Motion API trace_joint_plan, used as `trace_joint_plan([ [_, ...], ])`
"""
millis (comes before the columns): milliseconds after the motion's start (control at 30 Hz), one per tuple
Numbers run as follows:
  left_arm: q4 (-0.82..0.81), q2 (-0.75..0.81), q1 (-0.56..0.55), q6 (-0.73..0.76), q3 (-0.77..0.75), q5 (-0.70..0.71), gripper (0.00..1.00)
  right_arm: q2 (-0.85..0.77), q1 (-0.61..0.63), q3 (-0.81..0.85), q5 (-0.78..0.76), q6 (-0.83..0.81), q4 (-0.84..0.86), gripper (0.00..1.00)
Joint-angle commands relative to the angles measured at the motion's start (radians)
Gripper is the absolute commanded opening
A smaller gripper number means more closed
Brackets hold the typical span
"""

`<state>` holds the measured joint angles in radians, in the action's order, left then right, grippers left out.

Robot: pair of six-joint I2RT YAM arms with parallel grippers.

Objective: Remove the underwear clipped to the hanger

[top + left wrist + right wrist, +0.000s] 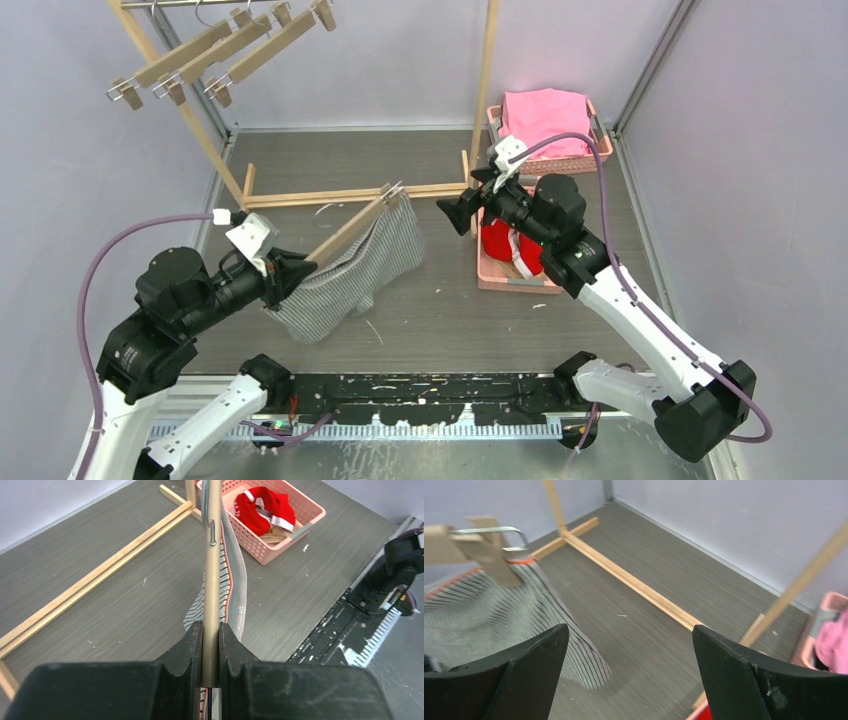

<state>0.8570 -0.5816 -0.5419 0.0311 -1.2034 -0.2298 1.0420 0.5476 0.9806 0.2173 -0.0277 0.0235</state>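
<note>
My left gripper [295, 272] [211, 630] is shut on the near end of a wooden hanger [350, 228] [213, 580], held tilted above the table. Grey-and-white striped underwear [360, 270] [235, 580] [489, 615] hangs from it, still pinched by the clip [491, 560] at the far end. My right gripper [452, 215] [629, 627] stands wide open just right of that clip, with nothing between its fingers. Red underwear [497, 240] [265, 510] lies in the near pink basket [500, 278] [280, 545], on top of a cream piece [274, 537].
A wooden rack stands at the back, with its base beam [340, 197] [634, 582] on the table and several bare clip hangers [200, 60] on its rail. A second pink basket [575, 162] behind my right arm holds pink cloth [545, 115] [831, 645].
</note>
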Motion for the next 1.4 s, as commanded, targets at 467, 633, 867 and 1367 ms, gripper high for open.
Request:
trace_joint_plan([
  [467, -0.113, 0.057, 0.003, -0.045, 0.046, -0.190, 0.00, 0.023, 0.002, 0.184, 0.674, -0.064, 0.021, 1.00],
  [633, -0.155, 0.034, 0.003, -0.046, 0.051, -0.229, 0.00, 0.085, 0.002, 0.224, 0.761, -0.065, 0.024, 1.00],
  [867, -0.176, 0.023, 0.003, -0.049, 0.051, -0.246, 0.00, 0.159, 0.002, 0.249, 0.808, -0.022, 0.074, 0.98],
  [1367, -0.223, 0.003, 0.003, -0.062, 0.085, -0.221, 0.00, 0.201, 0.001, 0.235, 0.894, 0.088, 0.207, 0.58],
])
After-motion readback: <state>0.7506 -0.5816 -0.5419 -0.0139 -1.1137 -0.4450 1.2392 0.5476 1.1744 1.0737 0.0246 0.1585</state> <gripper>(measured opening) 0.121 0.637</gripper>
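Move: The clip at the hanger's free end is about 13 cm to the right hand's left, 4 cm nearer the base and some 5 cm higher; the striped underwear hangs about 20 cm left, 10 cm back and 7 cm below that hand. The basket with the red underwear is roughly 18 cm to its right, 5 cm ahead and far below. From the left hand, the clip lies about 13 cm ahead, 16 cm right and slightly above. Back, left and upward, the right hand swings some 12 cm in towards the hanger's free clip while turning about 50 degrees counter-clockwise to point left. Near the end its wide-open fingers begin to close around the clip, still partly open. The left hand keeps its pinch on the hanger's other end, drawing back first, then shifting right with a slight clockwise turn that brings the clip to the right hand. ##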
